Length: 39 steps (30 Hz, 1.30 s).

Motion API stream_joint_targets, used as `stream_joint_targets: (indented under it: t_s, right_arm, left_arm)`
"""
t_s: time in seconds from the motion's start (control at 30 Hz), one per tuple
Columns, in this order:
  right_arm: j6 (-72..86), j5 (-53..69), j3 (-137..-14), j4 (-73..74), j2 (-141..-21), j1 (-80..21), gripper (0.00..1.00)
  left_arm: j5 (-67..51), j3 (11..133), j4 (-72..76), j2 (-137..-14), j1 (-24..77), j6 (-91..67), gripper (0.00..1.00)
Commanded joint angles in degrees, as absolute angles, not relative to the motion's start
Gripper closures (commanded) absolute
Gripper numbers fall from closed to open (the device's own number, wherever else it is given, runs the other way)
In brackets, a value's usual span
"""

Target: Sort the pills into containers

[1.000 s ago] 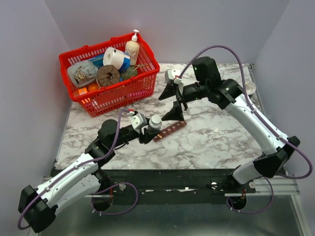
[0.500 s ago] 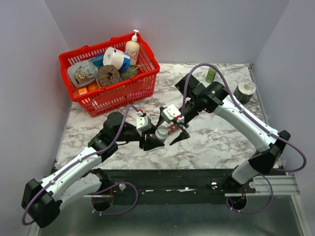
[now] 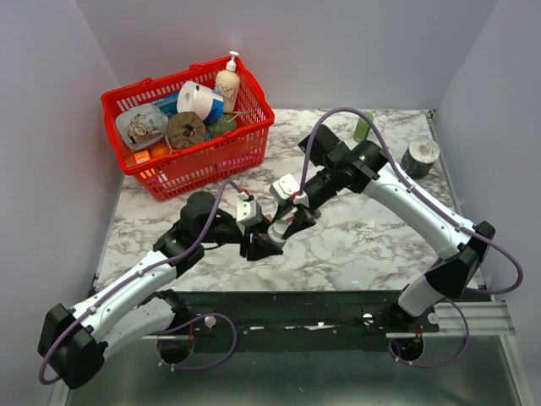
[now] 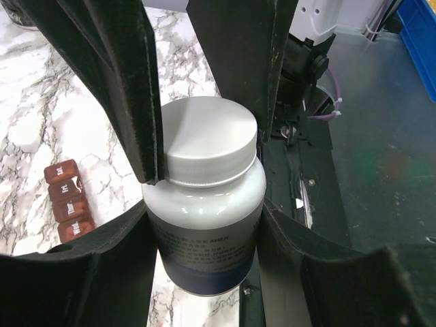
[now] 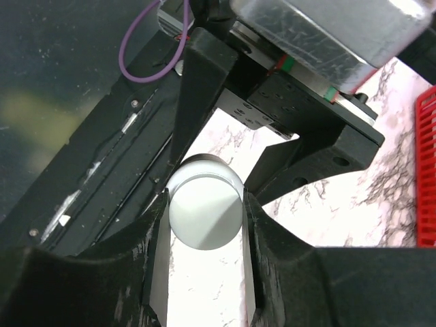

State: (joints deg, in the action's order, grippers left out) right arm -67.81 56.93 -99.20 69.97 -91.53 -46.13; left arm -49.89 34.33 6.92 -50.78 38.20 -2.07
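Note:
A white pill bottle [image 4: 204, 225] with a white cap [image 4: 210, 139] stands upright between the fingers of my left gripper [image 4: 204, 272], which is shut on its body. From above, my right gripper [image 5: 204, 204] reaches down and its pads press both sides of the cap [image 5: 204, 214]. In the top view both grippers meet near the table's front middle, the left gripper [image 3: 264, 241] under the right gripper [image 3: 287, 224]. The dark red-brown containers [image 4: 68, 201] lie on the marble beneath and just behind the bottle, lids shut. No pills show.
A red mesh basket [image 3: 173, 173] full of household items stands at the back left. A slim green bottle [image 3: 362, 127] and a grey-lidded jar [image 3: 420, 156] sit at the back right. The dark front rail [image 3: 279, 300] runs just below the grippers.
My right gripper came down from the back of the table onto the bottle and closed from wide open onto its cap. The left gripper kept its hold and shifted slightly forward.

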Motion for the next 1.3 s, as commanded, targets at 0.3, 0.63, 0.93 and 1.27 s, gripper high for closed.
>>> stream_joint_targets:
  t_s: [0.3, 0.63, 0.93, 1.27]
  right_arm:
    - [-21.16, 44.14, -88.70, 45.11, -90.88, -46.49, 0.82]
    - [-1.06, 35.51, -79.19, 30.85, -90.44, -43.24, 0.90]
    - [-2.37, 42.76, -80.33, 29.97, -91.93, -42.72, 0.70]
    - [-29.49, 61.51, -93.77, 49.44, -86.32, -36.65, 0.00]
  left_arm:
    - [-13.95, 30.15, 25.39, -45.18, 39.80, -1.84, 1.00]
    - [12.47, 29.44, 32.96, -51.50, 46.23, -2.20, 1.00]
    - [7.48, 29.09, 29.97, -52.74, 46.85, -2.55, 1.00]
    - [-22.02, 30.94, 13.82, -46.42, 45.88, -2.72, 1.00]
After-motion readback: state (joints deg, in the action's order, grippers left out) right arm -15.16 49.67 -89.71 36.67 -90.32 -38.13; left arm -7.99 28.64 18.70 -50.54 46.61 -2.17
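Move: The pill bottle's white cap is already pinched between the right hand's fingertips, practically at its hand point. The left hand holds the bottle body roughly upright just below, so the cap sits some 4 cm straight above that hand. The brown pill organizer lies on the table about 15 cm ahead of the left hand, 3 cm to its right and 20 cm below. The pill bottle, held by its body in the left hand and by its cap in the right, is carried about 11 cm forward and a little down while the hands counter-turn: left some 45 degrees counter-clockwise, right as much clockwise, screwing the cap in the closing direction. The right fingers then open wide and lift about 4 cm off the cap, while the left keeps its grip, starts back, rises and partly unturns. ##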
